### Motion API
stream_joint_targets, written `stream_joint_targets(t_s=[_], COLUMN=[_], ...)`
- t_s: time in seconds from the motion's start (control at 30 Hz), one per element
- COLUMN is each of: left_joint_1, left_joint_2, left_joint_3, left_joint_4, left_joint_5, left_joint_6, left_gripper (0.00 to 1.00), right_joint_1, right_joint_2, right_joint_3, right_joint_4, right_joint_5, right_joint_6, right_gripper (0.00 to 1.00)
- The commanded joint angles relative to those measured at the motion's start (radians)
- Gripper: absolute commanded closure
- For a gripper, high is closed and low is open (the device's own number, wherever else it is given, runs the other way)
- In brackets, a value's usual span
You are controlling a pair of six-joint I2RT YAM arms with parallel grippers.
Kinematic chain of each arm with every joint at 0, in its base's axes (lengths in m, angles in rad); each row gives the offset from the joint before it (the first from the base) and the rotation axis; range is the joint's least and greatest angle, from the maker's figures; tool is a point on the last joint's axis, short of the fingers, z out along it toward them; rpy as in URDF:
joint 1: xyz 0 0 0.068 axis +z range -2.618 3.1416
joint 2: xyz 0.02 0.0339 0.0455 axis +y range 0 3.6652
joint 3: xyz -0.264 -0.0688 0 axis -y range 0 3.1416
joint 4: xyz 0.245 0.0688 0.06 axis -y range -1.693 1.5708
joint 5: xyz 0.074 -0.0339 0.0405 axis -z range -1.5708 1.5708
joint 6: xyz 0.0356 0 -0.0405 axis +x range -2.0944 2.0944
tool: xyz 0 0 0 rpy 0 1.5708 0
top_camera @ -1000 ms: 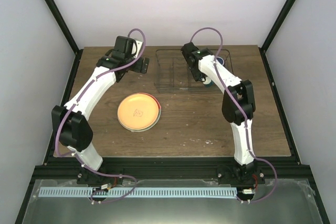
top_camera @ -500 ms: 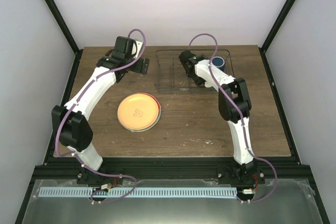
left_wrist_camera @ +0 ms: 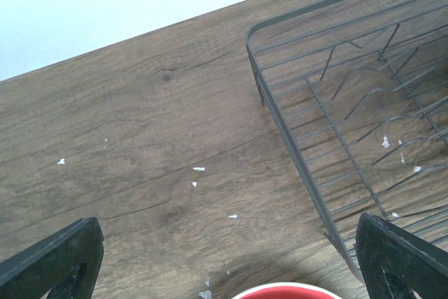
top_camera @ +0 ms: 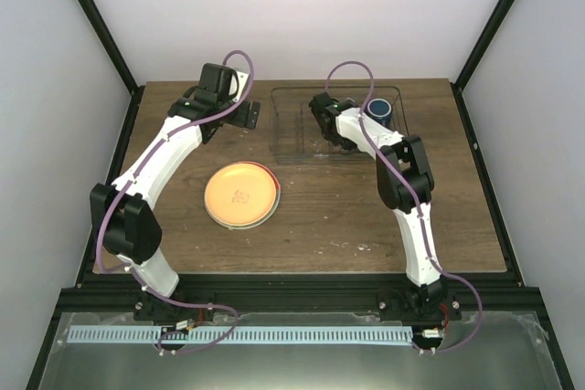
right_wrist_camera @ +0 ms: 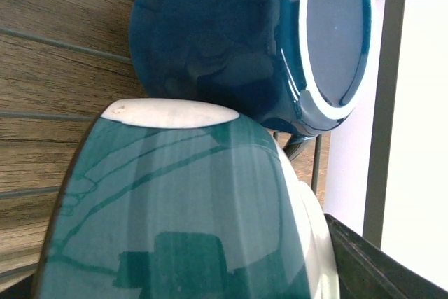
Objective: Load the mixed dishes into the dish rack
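The dish rack (top_camera: pixel 297 130) of thin grey wire stands at the back of the table, and its corner (left_wrist_camera: pixel 336 138) shows in the left wrist view. A dark blue mug (top_camera: pixel 380 109) sits in its right end, close ahead of my right wrist camera (right_wrist_camera: pixel 238 40). My right gripper (top_camera: pixel 336 134) is inside the rack, opening around a teal-glazed bowl with a cream-white rim (right_wrist_camera: pixel 196 208) that fills the space between its jaws. An orange-yellow plate (top_camera: pixel 240 193) lies on the table with a reddish rim under it. My left gripper (top_camera: pixel 247 116) hovers open and empty left of the rack.
A red rim with a cream edge (left_wrist_camera: pixel 287 292) pokes in at the bottom of the left wrist view. White specks (left_wrist_camera: pixel 199 169) dot the wood. Upright wire dividers (left_wrist_camera: pixel 364 75) stand inside the rack. Black frame posts (top_camera: pixel 96 20) flank the table.
My right gripper has moved down inside the rack with the bowl, uncovering the mug. The left arm and the plates have not moved.
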Motion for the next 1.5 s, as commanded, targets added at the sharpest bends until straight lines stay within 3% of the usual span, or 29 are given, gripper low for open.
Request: stream_joint_targets(t_s=[0.0,0.37,0.83,1.3,1.47], left_joint_1=[0.004,0.004,0.005,0.004,0.005], left_joint_2=[0.02,0.033,0.058,0.075,0.091], left_joint_3=[0.003,0.001,0.025,0.031,0.053], left_joint_4=[0.019,0.022,0.01,0.001,-0.016], left_joint_5=[0.01,0.01,0.006,0.024,0.058], left_joint_6=[0.004,0.003,0.009,0.013,0.023], left_gripper=[0.0,0.0,0.0,0.0,0.0], right_joint_1=[-0.004,0.032,0.078,0.095,0.097], right_joint_2=[0.036,0.066,0.029,0.046,0.04], right_joint_3=[-0.018,0.008,0.123,0.127,0.125], right_joint_4=[-0.017,-0.027,-0.099,-0.091,-0.072], right_joint_5=[-0.09,-0.131,-0.357,-0.316,-0.378], right_joint_6=[0.008,0.01,0.018,0.017,0.004], right_gripper=[0.33,0.0,0.0,0.0,0.0])
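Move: The bowl is already inside the rack, still in my right hand's grip, its middle about 2 cm below the hand point and level with it otherwise. The mug is some 6 cm ahead and 6 cm to the right of this hand, at about its height. The rack's middle lies about 4 cm ahead, 4 cm to the left and 4 cm lower. From my left hand, which is empty, the bowl is about 24 cm to the right, 5 cm back and 17 cm down. I lower the bowl a last 2.5 cm with my right hand as its fingers spread fully and release their grip. Then, fingers wide around the bowl, I sweep about 6 cm left, away from the mug, rolling the hand's left side up some 10 degrees and pushing bowl and rack along. My empty left hand sinks about 3 cm beside the rack. ##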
